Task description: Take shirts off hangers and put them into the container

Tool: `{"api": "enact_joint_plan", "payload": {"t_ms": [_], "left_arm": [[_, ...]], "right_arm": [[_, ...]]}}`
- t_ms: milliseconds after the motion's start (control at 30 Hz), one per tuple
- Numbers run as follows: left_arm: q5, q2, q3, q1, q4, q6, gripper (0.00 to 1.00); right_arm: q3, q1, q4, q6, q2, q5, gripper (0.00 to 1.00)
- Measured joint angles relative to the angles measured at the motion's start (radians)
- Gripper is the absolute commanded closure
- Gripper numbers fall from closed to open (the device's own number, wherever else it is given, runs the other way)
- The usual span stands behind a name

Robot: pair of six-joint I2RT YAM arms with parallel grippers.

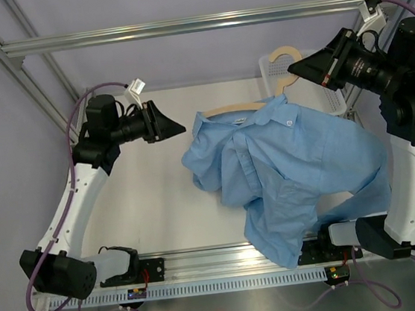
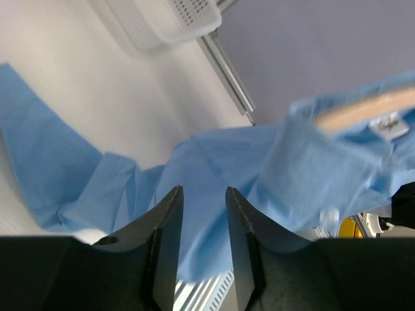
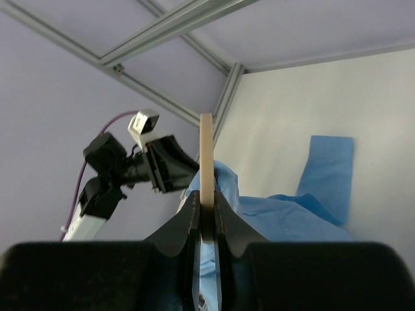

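The light blue shirt (image 1: 291, 168) hangs from the tan wooden hanger (image 1: 232, 109) and drapes over the table down to the front rail. The hanger's left arm shows bare above the collar. My right gripper (image 1: 296, 66) is shut on the hanger near its hook, and the right wrist view shows the hanger (image 3: 206, 155) edge-on between the jaws of that gripper (image 3: 207, 201). My left gripper (image 1: 181, 130) stands open just left of the shirt's shoulder. Nothing lies between its fingers, and the shirt (image 2: 214, 162) is beyond my left gripper (image 2: 204, 194). The white container (image 1: 332, 100) stands behind the right gripper.
Aluminium frame posts and a top crossbar (image 1: 185, 26) enclose the table. A slotted rail (image 1: 229, 282) runs along the front edge between the arm bases. The container (image 2: 168, 26) stands in the far right corner, next to a frame post (image 2: 227, 74).
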Motion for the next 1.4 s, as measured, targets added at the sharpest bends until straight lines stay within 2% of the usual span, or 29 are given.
{"api": "enact_joint_plan", "payload": {"t_ms": [100,267,533,800,967,1033,1200,1300,1400], "left_arm": [[0.021,0.054,0.09,-0.011,0.026,-0.005,0.56],[0.113,0.085,0.121,-0.049,0.122,-0.04,0.55],[0.217,0.069,0.093,-0.058,0.213,-0.047,0.54],[0.13,0.047,0.141,-0.058,-0.005,0.116,0.54],[0.017,0.052,0.253,-0.058,-0.171,0.234,0.54],[-0.044,0.053,0.308,-0.058,-0.229,0.28,0.51],[-0.168,0.049,0.371,-0.055,-0.303,0.355,0.47],[-0.131,0.048,0.349,-0.041,-0.298,0.363,0.43],[0.005,0.043,0.268,-0.024,-0.215,0.331,0.42]], "right_arm": [[0.005,0.0,0.006,0.006,0.005,-0.074,1.0],[0.006,0.0,0.006,0.019,0.005,-0.138,1.0],[0.128,0.0,-0.034,0.025,0.048,-0.092,1.0],[0.208,0.0,-0.072,0.02,0.105,0.002,1.0],[0.208,0.0,-0.076,0.018,0.121,0.019,1.0],[0.208,0.0,-0.077,0.013,0.122,0.026,1.0],[0.208,0.0,-0.087,-0.002,0.125,0.045,1.0],[0.216,0.0,-0.089,-0.005,0.135,0.045,1.0],[0.22,0.0,-0.088,-0.004,0.145,0.042,1.0]]}}
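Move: The left hand, empty and partly open, has the shirt's near shoulder, on the left end of the hanger, roughly 8 cm to its right, about level fore and aft and 5 cm higher. The collar lies some 22 cm to the hand's right, 4 cm back and 12 cm up. From the right hand, which still grips the hanger's neck, that shoulder is about 18 cm left, 1 cm ahead and 14 cm below; the container sits 24 cm ahead, 14 cm right, some 50 cm below. Upwards by about 6 cm goes the left hand beside the shirt's shoulder, first easing right and turning clockwise, then swinging back left by about 5 cm and rolling nearly 20 degrees while its half-open fingers spread wider, holding nothing. The right hand keeps its pinch on the hanger, drifts a little back and left, then forward and slightly up. ##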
